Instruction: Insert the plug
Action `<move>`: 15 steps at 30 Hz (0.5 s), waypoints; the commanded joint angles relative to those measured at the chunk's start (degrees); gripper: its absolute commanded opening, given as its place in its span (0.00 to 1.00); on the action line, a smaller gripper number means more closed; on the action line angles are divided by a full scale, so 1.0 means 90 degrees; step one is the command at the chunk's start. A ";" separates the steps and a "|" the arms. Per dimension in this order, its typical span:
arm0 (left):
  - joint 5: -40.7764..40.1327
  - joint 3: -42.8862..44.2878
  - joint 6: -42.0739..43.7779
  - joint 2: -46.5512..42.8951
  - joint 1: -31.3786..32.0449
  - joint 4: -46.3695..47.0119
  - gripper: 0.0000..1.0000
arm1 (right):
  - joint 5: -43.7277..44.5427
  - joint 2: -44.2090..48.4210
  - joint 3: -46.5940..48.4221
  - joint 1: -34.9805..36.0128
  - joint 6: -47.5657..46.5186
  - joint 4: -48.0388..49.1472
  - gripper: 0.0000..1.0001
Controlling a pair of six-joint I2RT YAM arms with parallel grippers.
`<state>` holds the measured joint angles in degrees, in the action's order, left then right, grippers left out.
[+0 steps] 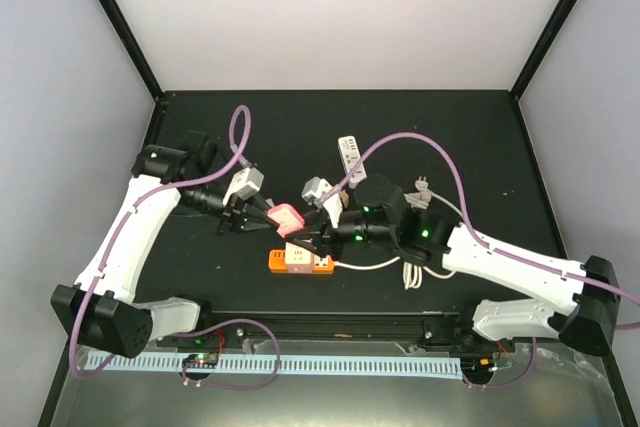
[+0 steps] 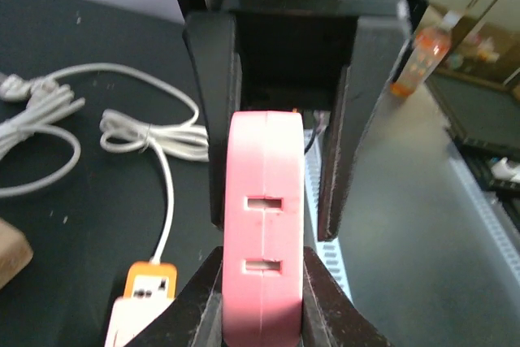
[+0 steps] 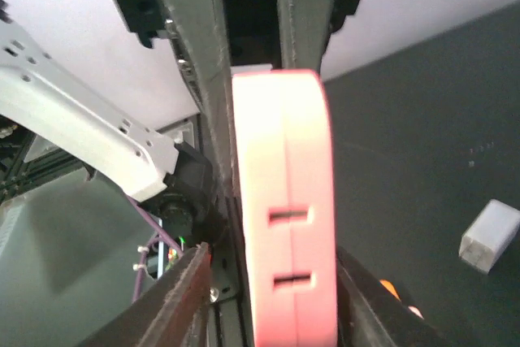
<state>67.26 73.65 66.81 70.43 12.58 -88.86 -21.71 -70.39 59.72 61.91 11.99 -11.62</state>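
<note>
A pink plug [image 1: 285, 217] hangs above the table between the two grippers. My left gripper [image 1: 270, 215] is shut on it, and in the left wrist view both pads press the sides of the plug [image 2: 264, 225], whose face shows two slots. My right gripper [image 1: 308, 235] stands open around the other end. In the right wrist view its left finger [image 3: 179, 298] is clear of the plug [image 3: 284, 217] and its right finger sits close beside it. The orange and white power strip [image 1: 300, 262] lies on the table just below the plug.
A bundled white cable [image 1: 415, 272] runs from the strip to the right. A white adapter [image 1: 347, 150] and a grey plug [image 1: 423, 185] lie farther back. A small white block [image 3: 490, 236] rests on the dark table. Black frame posts edge the workspace.
</note>
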 commanded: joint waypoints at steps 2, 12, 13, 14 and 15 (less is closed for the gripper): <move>0.1671 0.0106 -0.0088 0.0076 -0.0030 0.0002 0.02 | -0.0021 0.0634 -0.0778 -0.0044 0.0937 0.2301 0.30; 0.1480 -0.0414 0.0371 -0.0115 -0.0072 0.0010 0.83 | -0.0244 0.0601 -0.0656 -0.0060 0.1090 0.2509 0.01; 0.1313 -0.0382 0.0406 -0.0170 -0.0158 0.0050 0.88 | -0.0235 0.0543 -0.0527 -0.0074 0.0986 0.2202 0.01; 0.1135 -0.0308 0.0359 -0.0228 -0.0269 0.0144 0.89 | -0.0225 0.0486 -0.0427 -0.0093 0.0852 0.1875 0.01; 0.0810 -0.0225 0.0250 -0.0300 -0.0359 0.0292 0.89 | -0.0211 0.0449 -0.0336 -0.0114 0.0699 0.1494 0.01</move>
<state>79.59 69.84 67.42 70.59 11.88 -88.68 -23.05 -65.08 52.49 61.56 21.47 7.20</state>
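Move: The left hand still holds the pink plug, whose middle is about 1 cm to the right of its hand point and level with it. From the right hand, whose fingers stand part-open around the plug's near side, it lies about 2 cm to the left, 1 cm ahead and 1 cm up. Far below, some 26 cm under both hands, the orange strip lies about 4 cm right and 2 cm back of the left hand; the small white box lies roughly 8 cm ahead and 3 cm left of that hand. The right hand rises about 5 cm, its left-pointing fingers tipping up some 15 degrees towards level, and on the way it closes from nearly half open to pinch the pink plug. The left hand lifts with it about 3 cm, also tipping its fingers up, keeps its hold until the right has shut, then spreads its fingers wide to let go of the plug while sinking back about a centimetre. ##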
